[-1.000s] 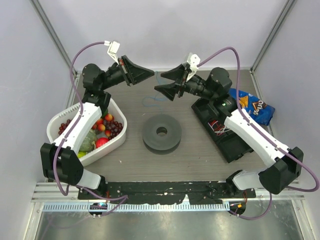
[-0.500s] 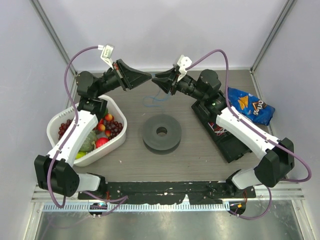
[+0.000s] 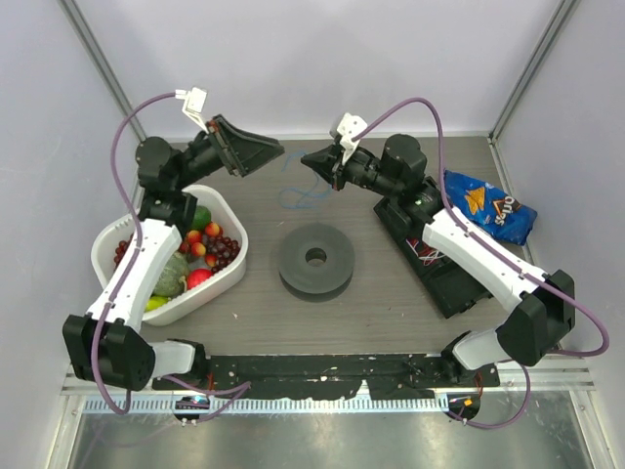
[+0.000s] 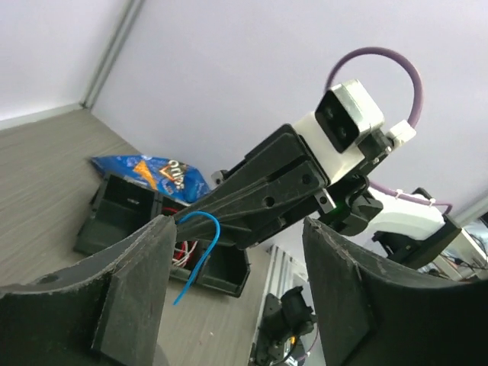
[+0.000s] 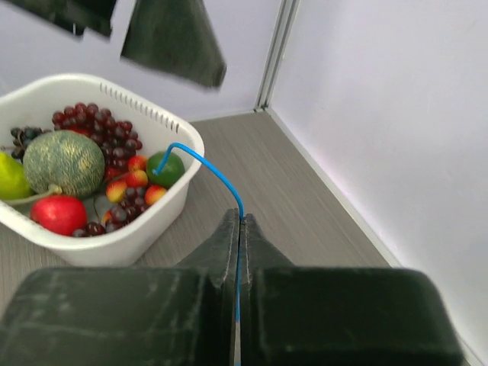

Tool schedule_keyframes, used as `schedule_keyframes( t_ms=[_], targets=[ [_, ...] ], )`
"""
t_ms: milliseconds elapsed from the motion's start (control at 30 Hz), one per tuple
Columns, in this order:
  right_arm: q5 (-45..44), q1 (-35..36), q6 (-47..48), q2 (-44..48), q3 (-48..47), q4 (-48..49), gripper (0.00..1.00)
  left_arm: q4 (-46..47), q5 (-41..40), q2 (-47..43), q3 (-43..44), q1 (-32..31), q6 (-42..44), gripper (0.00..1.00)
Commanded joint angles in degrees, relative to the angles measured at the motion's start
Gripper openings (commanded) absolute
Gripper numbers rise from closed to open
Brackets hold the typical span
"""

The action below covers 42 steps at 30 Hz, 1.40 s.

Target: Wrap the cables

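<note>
The thin blue cable [image 3: 301, 195] lies in a loose loop on the table at the back middle. My right gripper [image 3: 309, 159] is shut on one end of it. In the right wrist view the cable [image 5: 213, 174] curves up and left out of the closed fingertips of the gripper [image 5: 240, 219]. My left gripper [image 3: 271, 156] is open and empty, just left of the right gripper's tip. In the left wrist view the short curled cable end [image 4: 203, 238] sticks out of the right gripper's tip, close to the left gripper's [image 4: 236, 225] near finger [image 4: 130, 290].
A white basket [image 3: 232, 256] of fruit stands at the left. A black ring-shaped spool [image 3: 315, 258] lies in the middle. A black box [image 3: 444, 274] and a blue chip bag [image 3: 488, 207] are at the right.
My right gripper closed on the cable end and moved left. My left gripper first came toward it, then drew back to the left, staying open.
</note>
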<state>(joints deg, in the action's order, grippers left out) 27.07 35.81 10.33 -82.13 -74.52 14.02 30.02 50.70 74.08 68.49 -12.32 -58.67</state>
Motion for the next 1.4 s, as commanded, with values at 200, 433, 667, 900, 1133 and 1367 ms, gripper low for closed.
schedule_keyframes(
  t_ms=[200, 433, 667, 900, 1133, 1367],
  targets=[
    [2.81, -0.30, 16.65, 3.29, -8.71, -27.97, 0.01, -69.15, 7.16, -1.49, 24.92, 2.75, 67.15, 0.64],
    [2.90, -0.22, 14.81, 2.50, -12.13, -31.69, 0.01, -76.26, 0.38, -1.92, 22.05, -4.90, 78.09, 0.58],
    [4.22, 0.66, 12.70, 2.06, -14.16, -32.83, 0.01, -67.91, -2.97, -1.49, 17.56, -9.65, 75.74, 0.48],
    [4.13, 2.15, 13.05, 2.15, -14.42, -34.06, 0.01, -61.50, -2.18, -0.26, 16.68, -10.53, 70.19, 0.42],
    [3.43, 3.04, 14.63, 2.15, -14.25, -34.94, 0.01, -60.17, -2.97, 0.09, 17.38, -11.06, 68.61, 0.28],
    [3.08, 3.30, 14.90, 2.23, -13.90, -35.03, 0.01, -59.64, -2.97, 0.01, 17.56, -11.15, 67.03, 0.03]
  ],
)
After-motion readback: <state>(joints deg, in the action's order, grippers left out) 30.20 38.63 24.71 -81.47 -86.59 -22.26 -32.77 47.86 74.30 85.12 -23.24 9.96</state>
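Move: The left hand, empty and open, goes for the short free end of the blue cable, about 1 cm ahead, 3 cm to its right and 5 cm below; for the right hand, which already pinches the cable, that end sticks out about 3 cm to its left. From the left hand, the grey disc lies some 40 cm below, 3 cm back and 6 cm right, the fruit bowl about 26 cm left and 2 cm back. The black cable box is about 29 cm right of the right hand, 3 cm back and 35 cm below it. The left hand first backs off about 3 cm to its left with its fingers wide, then swings down about 10 cm and back while its fingertips tip down some 40 degrees, and finally eases right and closes on the cable's free end just beside the right fingertips. The right hand keeps its pinch on the cable throughout, sinking and drawing back 4 to 5 cm with its fingertips dipping about 20 degrees to present the end. ##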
